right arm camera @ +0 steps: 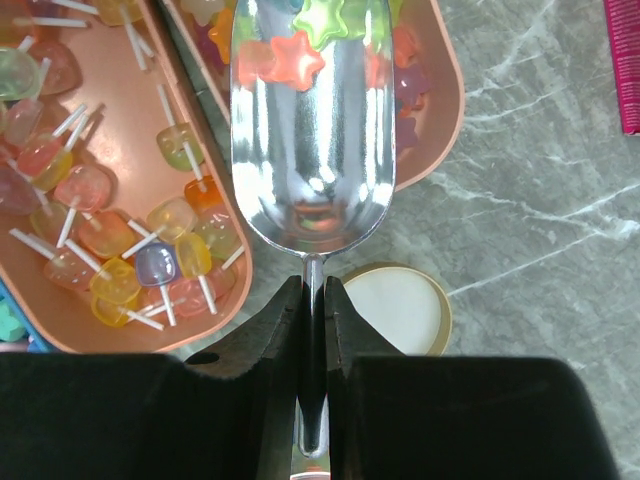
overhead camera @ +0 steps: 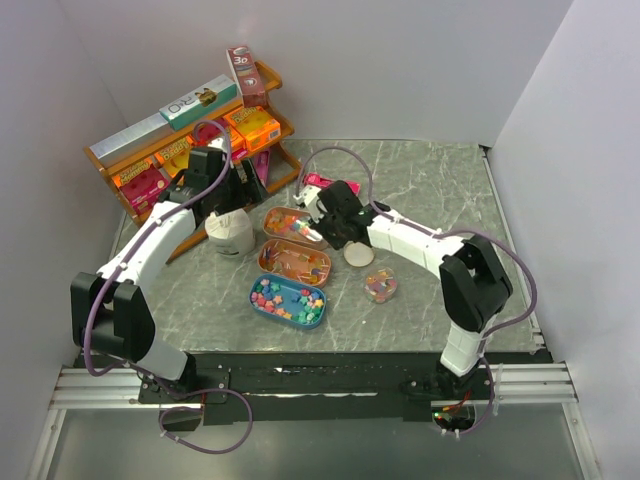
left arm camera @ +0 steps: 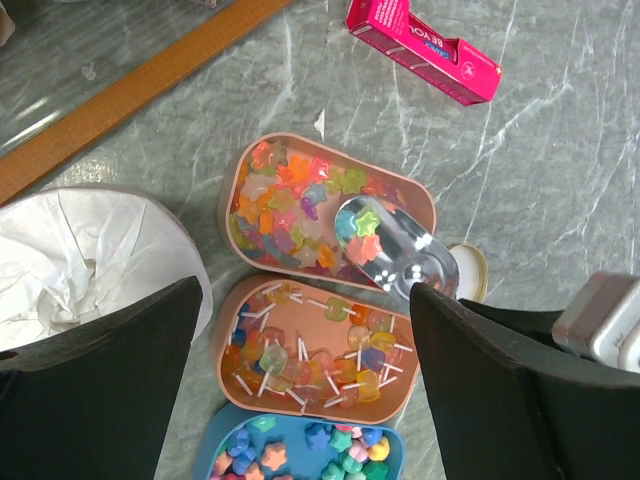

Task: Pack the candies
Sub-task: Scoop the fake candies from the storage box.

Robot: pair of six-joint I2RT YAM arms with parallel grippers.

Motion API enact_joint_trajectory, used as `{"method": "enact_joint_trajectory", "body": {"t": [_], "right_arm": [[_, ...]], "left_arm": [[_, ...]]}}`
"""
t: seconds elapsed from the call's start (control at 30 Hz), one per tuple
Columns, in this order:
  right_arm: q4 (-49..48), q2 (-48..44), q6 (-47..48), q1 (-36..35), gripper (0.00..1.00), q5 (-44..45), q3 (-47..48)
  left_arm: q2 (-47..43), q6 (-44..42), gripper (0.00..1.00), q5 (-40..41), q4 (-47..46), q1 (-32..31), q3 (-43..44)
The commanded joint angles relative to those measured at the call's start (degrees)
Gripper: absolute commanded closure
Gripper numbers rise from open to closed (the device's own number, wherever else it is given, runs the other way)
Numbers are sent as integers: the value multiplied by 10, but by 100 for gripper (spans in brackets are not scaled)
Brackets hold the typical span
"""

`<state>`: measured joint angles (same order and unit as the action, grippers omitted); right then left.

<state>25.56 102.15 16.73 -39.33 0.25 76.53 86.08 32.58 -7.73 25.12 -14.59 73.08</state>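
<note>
The candies (left arm camera: 290,195) are small bright star-shaped sweets lying in a peach tray (left arm camera: 232,190); more of them fill a blue tray (overhead camera: 255,305). My right gripper (right arm camera: 312,290) is shut on the thin handle of a shiny metal scoop (right arm camera: 310,130). The scoop's bowl reaches over the peach tray and holds a few stars (right arm camera: 295,60). A small clear jar (overhead camera: 380,286) with candies inside stands to the right, its round lid (right arm camera: 400,305) lying beside the scoop handle. My left gripper (left arm camera: 305,290) hangs open above the trays, holding nothing.
A second peach tray (left arm camera: 228,330) of lollipops lies between the other two. A white-lined bin (left arm camera: 80,250) stands left of the trays. A pink box (left arm camera: 425,45) lies behind them, and a wooden rack (overhead camera: 190,130) of boxes stands at the back left.
</note>
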Motion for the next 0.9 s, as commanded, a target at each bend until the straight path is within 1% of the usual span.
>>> {"method": "enact_joint_trajectory", "body": {"t": [0.0, 0.2, 0.4, 0.43, 0.63, 0.77, 0.87], "right_arm": [[-62, -60, -6, 2, 100, -11, -19], [-68, -112, -15, 3, 100, -4, -52], [-59, -186, -34, 3, 100, -3, -99], [-58, -207, -35, 4, 100, 10, -106], [-39, -287, -53, 4, 100, 19, -143], [-39, -297, -75, 7, 100, 23, -142], [11, -279, -107, 7, 100, 35, -107]], "left_arm": [[4, -4, 9, -9, -3, 3, 29], [8, -3, 9, -13, -5, 3, 33], [15, -2, 9, -17, -8, 3, 36], [16, -2, 9, -19, -9, 2, 36], [26, -5, 9, -22, -10, 2, 37], [31, -6, 9, -29, -10, 3, 38], [35, -5, 9, -34, -6, 3, 44]]}}
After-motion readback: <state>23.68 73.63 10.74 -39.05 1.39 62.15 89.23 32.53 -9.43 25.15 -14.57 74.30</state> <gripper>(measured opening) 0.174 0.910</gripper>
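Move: The storage box, the clear round tub with candies in it, lies about 8 cm back and 10 cm to the right of the right hand, some 7 cm below it. The star-candy tray is roughly 4 cm ahead and 6 cm left; the lollipop tray 4 cm back and 7 cm left. The round lid sits about 1 cm back and 5 cm right. From the left hand, the storage box is some 12 cm back, 28 cm right and 18 cm below. The scoop, already loaded with star candies and still gripped by its handle in the right hand, is raised about 10 cm from over the right end of the star-candy tray while drawn back and to the right, some 5 cm each way, over to the storage box's side. The wrist tips the bowl end up by roughly 15 degrees on the way; the fingers keep their hold. ##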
